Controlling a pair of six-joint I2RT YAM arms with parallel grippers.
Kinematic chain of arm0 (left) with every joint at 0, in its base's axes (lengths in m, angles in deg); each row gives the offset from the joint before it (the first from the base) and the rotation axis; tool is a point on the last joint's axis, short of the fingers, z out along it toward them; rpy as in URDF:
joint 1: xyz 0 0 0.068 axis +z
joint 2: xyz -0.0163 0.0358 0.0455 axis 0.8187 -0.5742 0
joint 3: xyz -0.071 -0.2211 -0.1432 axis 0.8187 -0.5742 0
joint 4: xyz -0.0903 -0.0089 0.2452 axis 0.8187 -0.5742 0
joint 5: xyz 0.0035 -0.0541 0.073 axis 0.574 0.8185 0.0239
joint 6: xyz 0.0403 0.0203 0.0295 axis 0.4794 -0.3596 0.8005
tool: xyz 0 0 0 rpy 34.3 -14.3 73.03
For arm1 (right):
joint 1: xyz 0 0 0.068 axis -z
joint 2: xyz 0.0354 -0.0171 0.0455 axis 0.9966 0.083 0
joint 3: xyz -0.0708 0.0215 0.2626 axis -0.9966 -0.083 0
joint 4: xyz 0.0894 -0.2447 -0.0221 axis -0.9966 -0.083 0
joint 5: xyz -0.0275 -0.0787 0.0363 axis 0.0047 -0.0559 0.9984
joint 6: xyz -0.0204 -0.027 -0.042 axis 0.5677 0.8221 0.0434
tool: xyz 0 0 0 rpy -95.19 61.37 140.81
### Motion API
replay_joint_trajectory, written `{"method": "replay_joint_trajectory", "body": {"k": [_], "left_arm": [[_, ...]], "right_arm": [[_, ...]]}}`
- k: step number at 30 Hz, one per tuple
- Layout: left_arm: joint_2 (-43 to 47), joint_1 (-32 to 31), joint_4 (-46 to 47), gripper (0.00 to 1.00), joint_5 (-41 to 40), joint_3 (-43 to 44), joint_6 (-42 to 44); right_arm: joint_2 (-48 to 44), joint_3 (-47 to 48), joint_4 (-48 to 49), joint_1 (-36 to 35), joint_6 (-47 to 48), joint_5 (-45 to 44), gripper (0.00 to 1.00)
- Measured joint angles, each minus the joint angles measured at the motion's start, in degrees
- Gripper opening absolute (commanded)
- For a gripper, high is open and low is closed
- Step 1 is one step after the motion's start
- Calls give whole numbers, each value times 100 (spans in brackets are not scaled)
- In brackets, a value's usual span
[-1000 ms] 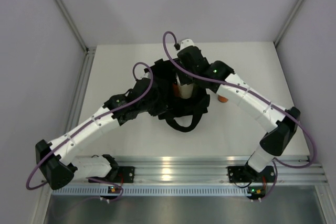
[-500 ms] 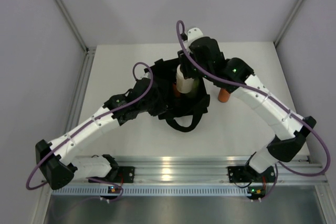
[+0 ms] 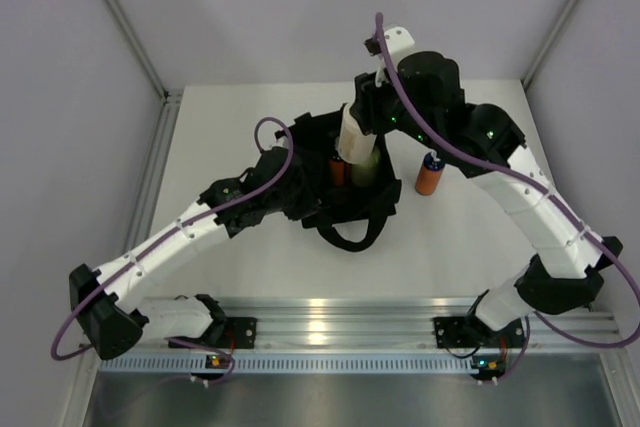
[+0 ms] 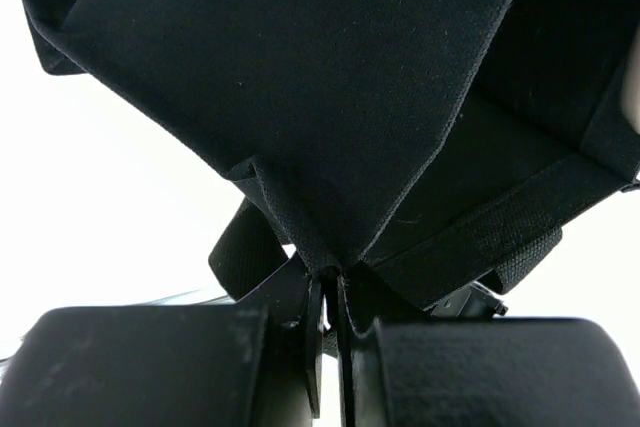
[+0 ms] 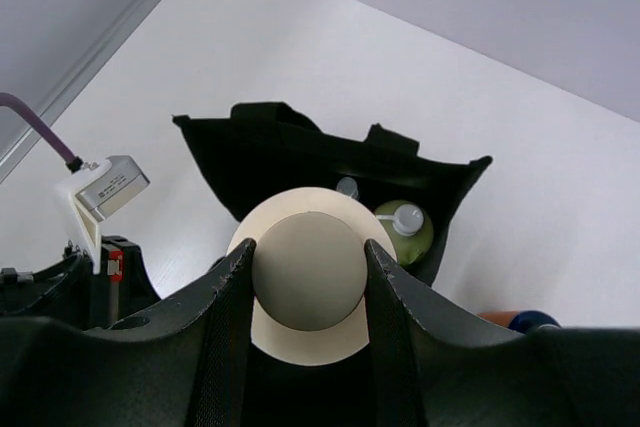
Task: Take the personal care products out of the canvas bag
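Observation:
The black canvas bag (image 3: 345, 215) sits open at mid-table. My left gripper (image 3: 300, 197) is shut on the fabric of its left rim (image 4: 330, 247), jaws pinched tight (image 4: 330, 299). My right gripper (image 5: 307, 269) is shut on the cap of the cream-white bottle (image 3: 351, 133), which hangs above the bag's mouth, its lower end level with the rim. Inside the bag stand a pale green bottle (image 5: 405, 230) with a white cap and an orange bottle (image 3: 338, 169), of which only the small cap (image 5: 347, 187) shows in the right wrist view. Another orange bottle (image 3: 429, 176) with a dark blue cap stands on the table right of the bag.
The bag's loop handle (image 3: 350, 237) lies toward the near edge. White walls close in the table at the back and both sides. A metal rail (image 3: 330, 312) runs along the front by the arm bases.
My right gripper has risen and moved back and right with the cream-white bottle, drawing it up out of the bag. The left arm has held still.

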Motion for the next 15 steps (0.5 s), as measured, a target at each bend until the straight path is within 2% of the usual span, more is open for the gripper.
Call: {"method": "replay_joint_trajectory", "body": {"k": [8, 15], "left_arm": [[-9, 0, -4, 0, 0, 11, 2], [-39, -2, -4, 0, 4, 44, 26]], "right_arm": [[-236, 192, -74, 181, 90, -420, 0], [-284, 192, -136, 1327, 28, -382, 0]]}}
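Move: The right hand already holds the white bottle by its cap, above the bag. Free table lies by the orange bottle, which stands about 19 cm right, 9 cm ahead and 34 cm below this hand. At about that depth in the bag are the amber bottle, 10 cm ahead and 4 cm left, and the green bottle, 11 cm ahead and 3 cm right. From the left hand the orange bottle is some 18 cm ahead, 29 cm right and 14 cm below. Swing the right arm out to the right, about 10 cm, towards the table by the orange bottle, keeping the white bottle pinched by its cap. Begin with a last 3 cm of lift, then speed up sideways and let the hand drift some 4 cm forward while it turns clockwise by about 15 degrees. Hold the left gripper still, shut on the bag's left edge. ##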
